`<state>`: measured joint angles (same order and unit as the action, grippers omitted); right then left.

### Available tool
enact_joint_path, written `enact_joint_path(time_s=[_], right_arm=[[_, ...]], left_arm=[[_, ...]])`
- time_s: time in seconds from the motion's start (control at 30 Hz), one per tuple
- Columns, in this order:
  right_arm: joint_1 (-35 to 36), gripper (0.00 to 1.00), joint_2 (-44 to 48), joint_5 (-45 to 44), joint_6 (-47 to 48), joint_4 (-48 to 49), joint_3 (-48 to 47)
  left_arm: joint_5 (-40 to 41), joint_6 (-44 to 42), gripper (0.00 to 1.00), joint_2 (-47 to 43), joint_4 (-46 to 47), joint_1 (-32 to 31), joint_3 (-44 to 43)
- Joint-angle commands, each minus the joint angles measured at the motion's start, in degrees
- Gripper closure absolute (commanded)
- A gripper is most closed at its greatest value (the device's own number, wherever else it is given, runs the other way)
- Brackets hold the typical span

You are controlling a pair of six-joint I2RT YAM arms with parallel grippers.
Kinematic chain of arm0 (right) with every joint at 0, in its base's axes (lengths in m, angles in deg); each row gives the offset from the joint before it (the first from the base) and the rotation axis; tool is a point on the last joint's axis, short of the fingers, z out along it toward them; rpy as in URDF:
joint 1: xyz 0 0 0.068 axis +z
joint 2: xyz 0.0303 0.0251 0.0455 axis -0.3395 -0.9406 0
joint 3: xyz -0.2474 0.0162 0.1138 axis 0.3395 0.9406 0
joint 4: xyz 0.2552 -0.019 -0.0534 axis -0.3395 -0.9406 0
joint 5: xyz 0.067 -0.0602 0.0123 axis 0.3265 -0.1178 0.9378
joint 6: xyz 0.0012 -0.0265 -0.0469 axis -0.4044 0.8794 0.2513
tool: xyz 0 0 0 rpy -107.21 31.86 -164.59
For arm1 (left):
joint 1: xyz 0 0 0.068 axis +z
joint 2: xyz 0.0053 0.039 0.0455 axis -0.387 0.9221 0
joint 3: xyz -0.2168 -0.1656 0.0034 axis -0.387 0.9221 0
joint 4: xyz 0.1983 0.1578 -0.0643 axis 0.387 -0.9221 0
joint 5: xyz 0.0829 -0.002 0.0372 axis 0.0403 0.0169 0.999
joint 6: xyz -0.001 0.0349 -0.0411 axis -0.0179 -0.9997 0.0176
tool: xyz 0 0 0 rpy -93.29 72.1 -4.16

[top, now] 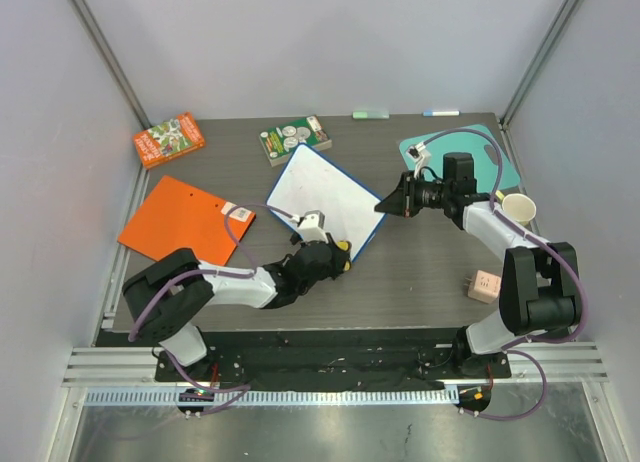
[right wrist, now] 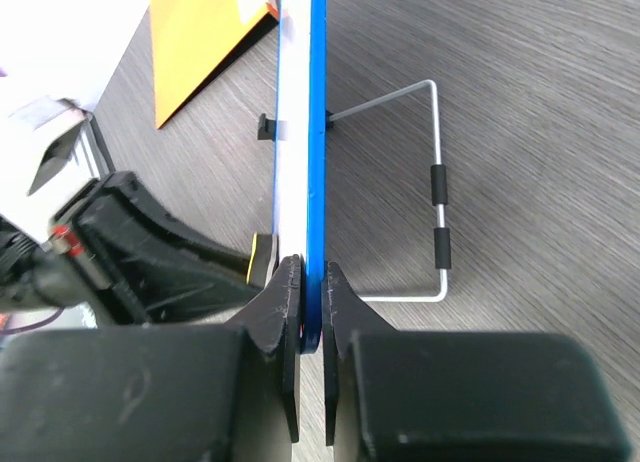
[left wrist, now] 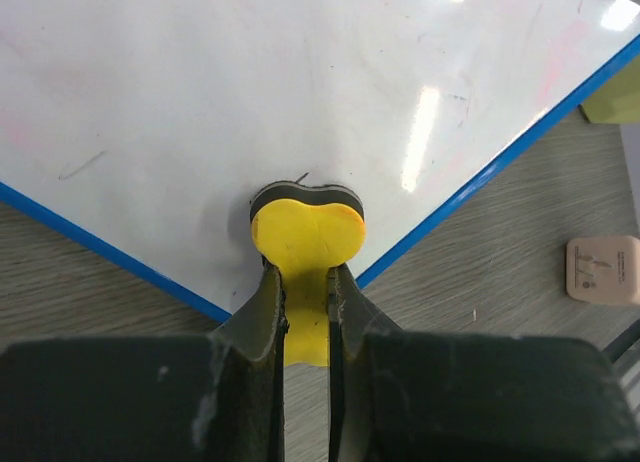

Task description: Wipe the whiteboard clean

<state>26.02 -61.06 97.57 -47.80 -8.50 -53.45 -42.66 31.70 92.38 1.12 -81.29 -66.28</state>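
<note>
The whiteboard (top: 325, 194), white with a thin blue frame, stands tilted on the dark table at the centre. My right gripper (top: 387, 204) is shut on its right corner; in the right wrist view the board (right wrist: 317, 132) is edge-on between the jaws of that gripper (right wrist: 313, 282), with its wire stand (right wrist: 438, 182) behind. My left gripper (top: 335, 254) is shut on a yellow eraser (left wrist: 305, 230) whose dark felt presses on the board's lower corner (left wrist: 250, 102). Faint dark marks (left wrist: 80, 164) remain on the white surface. The left gripper (left wrist: 307, 282) sits just below the blue edge.
A flat orange board (top: 185, 220) lies at left. A teal cutting board (top: 470, 147) and a paper cup (top: 518, 209) are at right. A pink charger (top: 484, 285) is near the right arm. Two printed boxes (top: 168, 139) (top: 295, 139) and markers (top: 440, 112) lie at the back.
</note>
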Motion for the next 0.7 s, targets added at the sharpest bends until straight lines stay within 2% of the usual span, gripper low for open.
enact_joint_path(time_s=[0.0, 0.3, 0.5, 0.67], right_arm=[[1.21, 0.98, 2.41, 1.51, 4.03, 3.62, -1.30], [1.38, 0.98, 2.76, 2.29, 4.11, 3.18, -1.65], [1.38, 0.99, 2.41, 2.82, 4.29, 3.27, -2.18], [1.47, 0.99, 2.15, 2.65, 4.38, 3.27, -2.18]], left_arm=[[2.22, 2.11, 1.00, -0.13, -9.74, 2.36, 5.36], [2.75, -3.41, 1.00, -4.00, -10.17, 7.10, 2.30], [2.58, -7.20, 1.00, -2.07, -10.79, 9.65, -3.67], [-1.19, -8.96, 1.00, -0.31, -9.21, 13.25, -6.67]])
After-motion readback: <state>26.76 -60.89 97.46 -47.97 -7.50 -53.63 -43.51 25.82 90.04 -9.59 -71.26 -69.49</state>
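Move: The left hand holds the yellow eraser on the whiteboard's near corner; the board's middle lies about 11 cm ahead of it, 4 cm to its left and 3 cm higher. The green book is some 26 cm ahead and 11 cm left, and the orange folder about 8 cm ahead and 37 cm left, both roughly 7 cm lower. From the right hand, gripping the board's right-hand corner, the board's middle is about 13 cm left, 1 cm ahead and 5 cm below. Leftward first, then bending forward, the left hand slides the eraser about 6 cm left and 5 cm forward over the whiteboard, from the near corner towards the middle. It dips about a centimetre midway and comes back level, turning some 10 degrees with the pad kept on the surface. The right hand stays in place, still pinching the board's right-hand corner. ##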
